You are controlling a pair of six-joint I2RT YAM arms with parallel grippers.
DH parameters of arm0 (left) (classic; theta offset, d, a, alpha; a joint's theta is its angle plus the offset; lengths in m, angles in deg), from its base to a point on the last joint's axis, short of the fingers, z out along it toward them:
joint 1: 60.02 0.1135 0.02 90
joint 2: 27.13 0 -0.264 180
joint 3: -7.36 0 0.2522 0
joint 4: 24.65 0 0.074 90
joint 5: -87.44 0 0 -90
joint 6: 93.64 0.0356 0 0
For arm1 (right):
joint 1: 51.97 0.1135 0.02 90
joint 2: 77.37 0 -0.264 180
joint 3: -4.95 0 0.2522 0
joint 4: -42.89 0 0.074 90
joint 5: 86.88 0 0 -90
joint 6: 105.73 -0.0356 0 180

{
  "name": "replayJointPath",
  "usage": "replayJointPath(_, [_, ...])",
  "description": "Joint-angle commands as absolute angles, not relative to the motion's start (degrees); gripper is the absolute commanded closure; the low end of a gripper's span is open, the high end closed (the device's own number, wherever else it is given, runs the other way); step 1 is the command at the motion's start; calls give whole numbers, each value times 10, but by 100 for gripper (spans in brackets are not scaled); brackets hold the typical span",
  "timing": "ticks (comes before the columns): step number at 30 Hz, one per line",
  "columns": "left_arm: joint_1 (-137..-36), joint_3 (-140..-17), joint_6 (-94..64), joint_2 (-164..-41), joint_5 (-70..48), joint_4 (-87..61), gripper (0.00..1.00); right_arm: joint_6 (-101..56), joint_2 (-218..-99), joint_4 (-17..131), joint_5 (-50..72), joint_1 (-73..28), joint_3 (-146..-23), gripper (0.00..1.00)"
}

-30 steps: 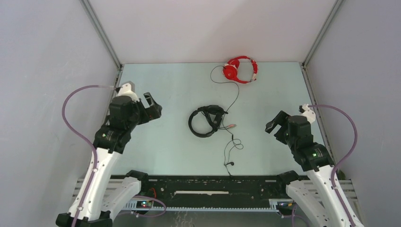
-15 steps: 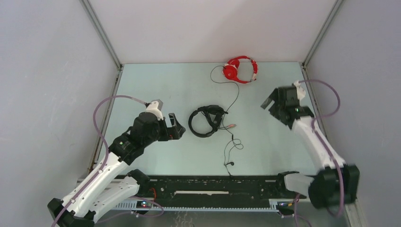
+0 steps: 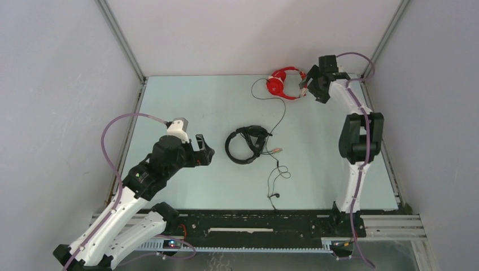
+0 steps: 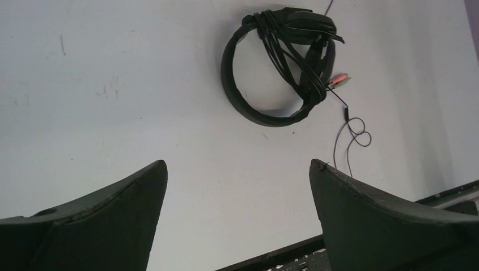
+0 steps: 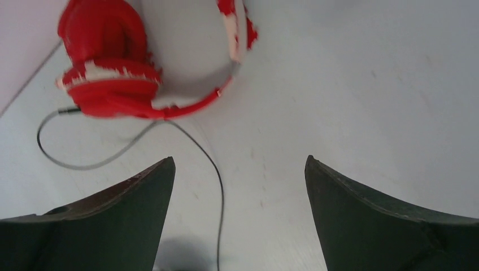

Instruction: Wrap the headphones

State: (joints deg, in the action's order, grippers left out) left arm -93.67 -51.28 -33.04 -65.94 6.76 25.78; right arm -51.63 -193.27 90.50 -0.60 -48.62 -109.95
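Note:
The red headphones [image 3: 287,82] lie at the far edge of the table, with white accents on the headband. Their thin dark cable [image 3: 282,116] loops left of the earcup, then trails toward the near edge. My right gripper [image 3: 309,84] is stretched to the far side, just right of the headband, open and holding nothing. In the right wrist view the red headphones [image 5: 113,62] sit above and left of the right gripper [image 5: 239,160], and the cable [image 5: 217,169] runs between its fingers on the table. My left gripper [image 3: 208,151] is open, left of centre.
Black headphones [image 3: 245,145] with their cord wound round them lie mid-table, seen ahead of the left gripper [image 4: 237,164] as the black headphones [image 4: 277,68]. The cable's tangled end [image 3: 277,172] lies nearer the black front rail [image 3: 254,220]. Grey walls enclose the table.
The right arm has swung from the right side of the table out to the far edge beside the red headphones. The left arm came in toward the black headphones.

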Motion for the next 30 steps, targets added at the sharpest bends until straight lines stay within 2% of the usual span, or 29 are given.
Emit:
replayJointPath(1, [-940, -533, -332, -658, 104, 264, 0, -525, -2033, 945, 2, -490, -1229, 7])
replayJointPath(8, [-939, -546, -322, -655, 113, 288, 0, -532, -2192, 981, -43, -481, -1429, 9])
replayJointPath(13, [-939, -542, -326, -651, 126, 299, 0, -554, -2242, 955, -55, -481, -1459, 13])
replayJointPath(19, [-939, -538, -331, -649, 131, 302, 0, -553, -2282, 935, -56, -474, -1480, 27])
replayJointPath(22, [-939, -540, -331, -654, 134, 303, 0, -564, -2300, 947, -43, -475, -1506, 49])
replayJointPath(28, [-939, -538, -333, -652, 131, 304, 0, -554, -2263, 949, -61, -478, -1468, 100])
replayJointPath(30, [-939, -535, -335, -647, 128, 301, 0, -551, -2227, 945, -67, -483, -1440, 100])
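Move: The red headphones lie ahead of the open right hand, their middle about 17 cm forward, 7 cm left and 12 cm below; the near right stretch of their headband is about 11 cm straight ahead and 11 cm down. The bend of their thin cable is some 3 cm forward and 11 cm left of the hand, and the black headphones are about 14 cm back and 27 cm left. From the left hand, the red headphones are roughly 47 cm forward, 36 cm right and 19 cm below. The right hand, fingers wide open and slanting forward and down, carries on about 11 cm forward while sinking about as far, the forward part nearly all coming first and the last of the drop going almost straight down, until the tips straddle the near right stretch of the red headband; there it nearly stops and the fingers close almost fully, pinching the band close to the table. The empty left hand, still open, meanwhile drifts some 2 cm to the left and sinks slightly, staying well clear of the black headphones. ##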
